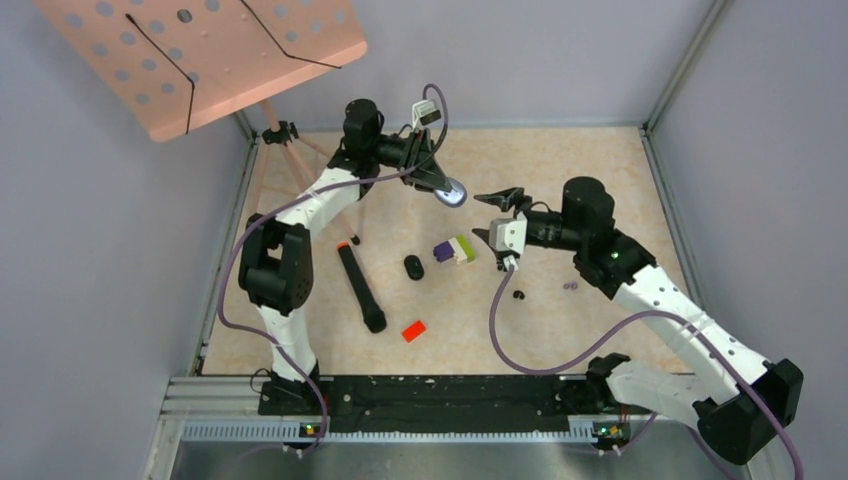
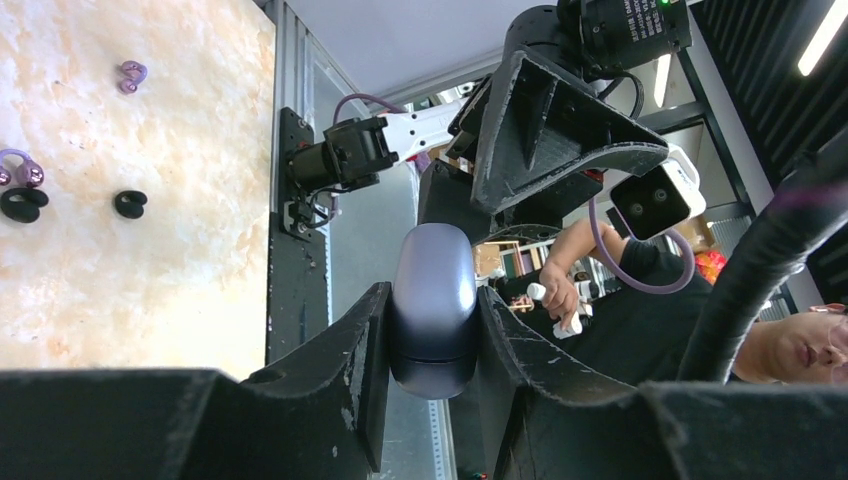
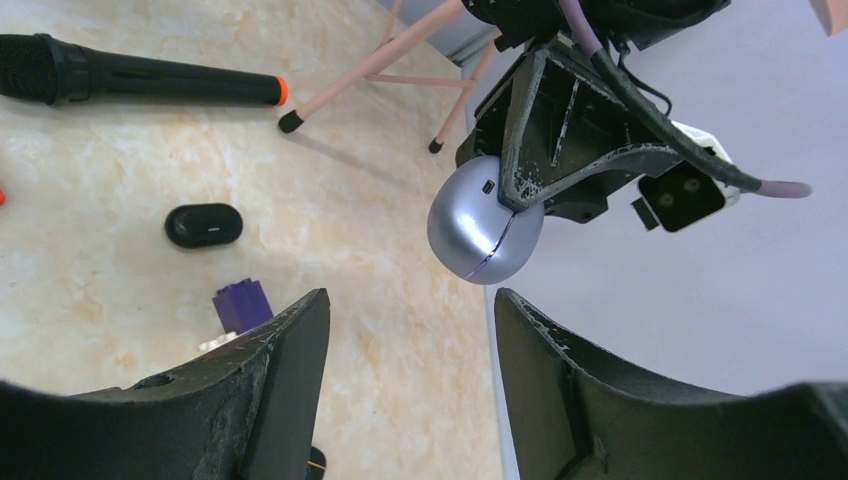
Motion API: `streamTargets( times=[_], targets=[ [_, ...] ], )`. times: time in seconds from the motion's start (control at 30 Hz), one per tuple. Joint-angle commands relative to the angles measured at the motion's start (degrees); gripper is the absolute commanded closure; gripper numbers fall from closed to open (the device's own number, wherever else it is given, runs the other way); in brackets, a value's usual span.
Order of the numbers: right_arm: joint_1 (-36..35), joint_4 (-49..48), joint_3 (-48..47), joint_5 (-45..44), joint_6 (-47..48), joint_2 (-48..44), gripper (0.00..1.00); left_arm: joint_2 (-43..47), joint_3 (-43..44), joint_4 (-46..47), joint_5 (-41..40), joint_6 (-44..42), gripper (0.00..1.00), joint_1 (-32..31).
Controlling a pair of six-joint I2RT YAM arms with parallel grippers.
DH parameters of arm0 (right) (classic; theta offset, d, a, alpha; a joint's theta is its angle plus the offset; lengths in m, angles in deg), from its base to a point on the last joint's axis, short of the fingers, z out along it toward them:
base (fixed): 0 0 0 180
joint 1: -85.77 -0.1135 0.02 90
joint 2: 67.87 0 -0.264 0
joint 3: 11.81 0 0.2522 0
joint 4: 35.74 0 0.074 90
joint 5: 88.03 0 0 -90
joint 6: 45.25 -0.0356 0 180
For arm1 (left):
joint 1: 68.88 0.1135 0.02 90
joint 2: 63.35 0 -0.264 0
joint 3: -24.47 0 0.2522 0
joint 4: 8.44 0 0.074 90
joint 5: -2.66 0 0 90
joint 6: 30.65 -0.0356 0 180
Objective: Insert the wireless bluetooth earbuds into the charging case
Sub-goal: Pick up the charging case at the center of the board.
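Note:
My left gripper [image 1: 444,184] is raised above the table and shut on a closed, pale purple pebble-like charging case [image 1: 454,193]. The left wrist view shows the case [image 2: 432,262] clamped between the fingers of the left gripper [image 2: 434,302]. My right gripper [image 1: 486,215] is open and empty, just right of the case. In the right wrist view the case [image 3: 485,233] hangs a little beyond the right gripper [image 3: 410,345]. Tiny earbuds lie on the table: black ones [image 2: 130,203] [image 2: 22,204] and pale purple ones [image 2: 131,75] [image 2: 20,168]. From above I see a black bud [image 1: 518,295] and a purple one [image 1: 570,286].
A closed black case [image 1: 414,267] lies mid-table beside a purple, green and white block [image 1: 454,249]. A black microphone [image 1: 361,288] and a red block [image 1: 413,330] lie nearer the front. A pink music stand [image 1: 200,50] overhangs the back left, its legs [image 1: 300,160] on the table.

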Motion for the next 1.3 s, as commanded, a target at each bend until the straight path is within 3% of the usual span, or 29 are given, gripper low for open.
streamTargets(
  times=[0.0, 0.4, 0.6, 0.83, 0.97, 1.03, 1.13, 1.27],
  targets=[
    [-0.12, -4.40, 1.63, 0.73, 4.74, -1.85, 0.40, 0.68, 1.95, -1.92, 4.84, -0.39, 1.00, -1.79],
    [-0.14, -8.91, 2.58, 0.65, 17.84, 1.50, 0.44, 0.24, 3.64, -8.58, 6.29, -3.11, 1.00, -2.82],
    [-0.14, -9.05, 2.17, 2.46, 23.06, 2.97, 0.56, 0.09, 4.21, -10.71, 6.48, -4.17, 1.00, -3.02],
    [-0.23, -10.81, 1.75, 5.14, 26.95, 4.17, 0.60, -0.50, 5.11, -12.77, 6.45, -4.88, 1.00, -3.28],
    [-0.34, -10.60, 1.94, 5.77, 29.70, 4.63, 0.71, -0.71, 5.46, -14.23, 6.45, -5.30, 1.00, -3.28],
    [-0.39, -9.79, 1.52, 6.20, 30.88, 4.73, 0.80, -0.94, 5.62, -15.05, 6.43, -5.65, 1.00, -3.28],
    [-0.54, -6.83, 0.60, 6.97, 31.81, 4.58, 0.96, -1.18, 6.16, -16.14, 6.05, -6.84, 0.92, -3.16],
    [-0.58, -2.78, -0.33, 7.82, 31.33, 2.81, 1.00, -1.38, 5.49, -16.23, 2.08, -8.87, 0.81, -1.44]
  ],
)
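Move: The left hand already holds the blue-grey charging case, its middle just beyond the fingertips: about 2 cm to the right and 1 cm back. From the open right hand the case lies some 5 cm left and 4 cm ahead, about level. On the table, roughly 29 cm below the right hand, the toy bricks lie some 11 cm ahead and 3 cm left; the black oval case lies about 8 cm ahead and 12 cm left. Forward and left by about 2 cm each, the right hand eases onto the free end of the charging case, rolling some 30 degrees about its own pointing line so its forward finger rises, and closes its open fingers to pinch the case. The left hand first brings the case about 2 cm back and to the right to meet it, then holds it there in an unbroken grip. ##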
